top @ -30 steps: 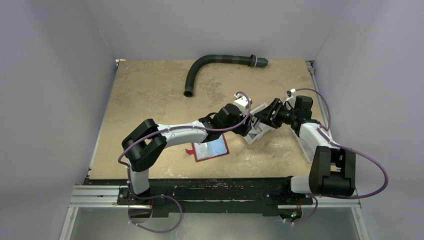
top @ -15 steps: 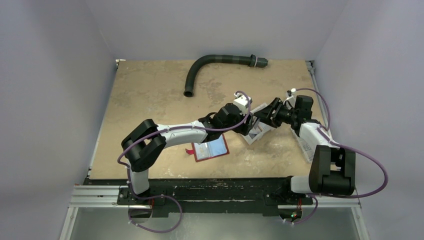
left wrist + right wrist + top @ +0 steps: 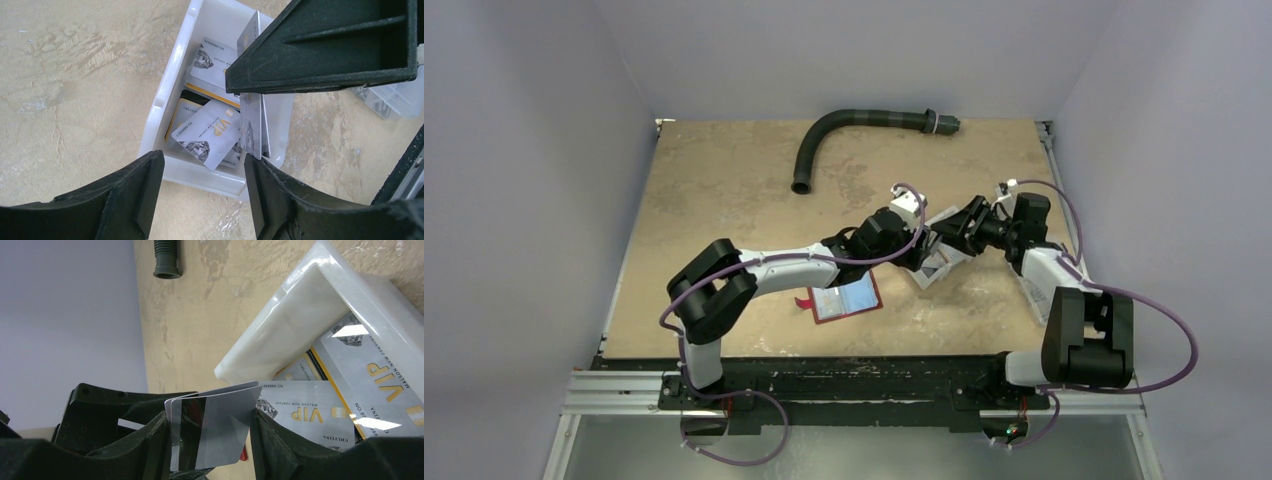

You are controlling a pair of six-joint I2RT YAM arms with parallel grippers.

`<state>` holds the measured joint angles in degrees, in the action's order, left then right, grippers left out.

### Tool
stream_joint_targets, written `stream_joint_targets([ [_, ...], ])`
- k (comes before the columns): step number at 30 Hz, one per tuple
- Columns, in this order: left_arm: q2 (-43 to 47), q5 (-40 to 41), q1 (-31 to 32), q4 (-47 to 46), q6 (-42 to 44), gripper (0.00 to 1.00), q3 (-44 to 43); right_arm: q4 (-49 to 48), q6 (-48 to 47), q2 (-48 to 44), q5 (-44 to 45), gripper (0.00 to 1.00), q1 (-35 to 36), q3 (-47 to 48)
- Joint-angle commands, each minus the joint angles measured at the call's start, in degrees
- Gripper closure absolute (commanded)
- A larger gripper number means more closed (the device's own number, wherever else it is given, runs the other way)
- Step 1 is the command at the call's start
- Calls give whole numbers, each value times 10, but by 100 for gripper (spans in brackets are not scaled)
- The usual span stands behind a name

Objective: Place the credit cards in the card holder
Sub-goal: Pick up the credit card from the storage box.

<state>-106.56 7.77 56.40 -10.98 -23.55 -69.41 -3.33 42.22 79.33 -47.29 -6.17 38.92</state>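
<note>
Two grey credit cards (image 3: 212, 427) stand on edge, pinched across their width by my right gripper (image 3: 210, 426), which is shut on them above the white bin (image 3: 295, 335). Several more credit cards (image 3: 210, 131) lie loose in that bin (image 3: 165, 107). The held pair (image 3: 252, 122) hangs edge-on just over my left gripper (image 3: 202, 192), which is open with nothing between its fingers; its right fingertip (image 3: 260, 175) is close to the pair's lower edge. The dark-red card holder (image 3: 846, 297) lies open on the table, near the front, left of both grippers (image 3: 929, 240).
A black corrugated hose (image 3: 854, 125) curves along the back of the table. A clear compartmented box (image 3: 395, 97) sits just right of the bin. The table's right rail (image 3: 1054, 180) runs close behind the right arm.
My left gripper's jaws have widened a little. Both arms have shifted only slightly near the bin; the two cards stay in the right gripper.
</note>
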Motion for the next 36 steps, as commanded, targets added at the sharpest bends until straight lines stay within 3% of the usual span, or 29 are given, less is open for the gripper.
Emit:
stream_joint_targets([
  [1, 8, 34, 3, -50, -23, 37, -11, -36, 38, -20, -17, 88, -2, -26],
  [6, 0, 43, 6, -96, -43, 45, -2, -56, 79, -37, -4, 87, -2, -51],
  [9, -10, 26, 9, -116, -51, 54, -4, -60, 88, -41, 5, 86, -2, -57],
  [24, -43, 95, 33, -145, -14, 60, -38, -59, 104, -49, 12, 85, -2, -76],
  [26, -38, 99, 34, -175, -11, 67, -24, -59, 104, -49, 12, 83, -2, -75],
  [28, -30, 101, 35, -203, -6, 90, -8, -52, 96, -47, 14, 79, -2, -71],
  [32, -15, 100, 35, -242, 9, 99, 21, -2, 51, -45, 42, 71, -2, -43],
  [36, -6, 98, 35, -245, 11, 100, 35, 21, 21, -44, 59, 66, -2, -27],
])
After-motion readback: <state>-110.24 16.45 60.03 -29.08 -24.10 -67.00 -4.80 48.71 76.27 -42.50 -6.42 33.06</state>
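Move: The two cards, still pinched together between the right hand's pads, have their middle about 4 cm to the left hand's right, 1 cm ahead and 2 cm higher; they sit practically at the right hand's own point. The storage box lies beneath them, some 2 cm ahead, 5 cm right of and 5 cm below the left hand. The open card holder is about 15 cm to the left hand's left, 8 cm back and 6 cm lower. The surplus card of the pair in the right fingers is worked at by the left hand, which slides about 3 cm right towards the pair, dips a little, then rises some 3 cm while its fingers shut fully from two-thirds open. The right hand keeps its grip, turning about 10 degrees clockwise as it eases right and down, then draws back slightly and sinks further. ##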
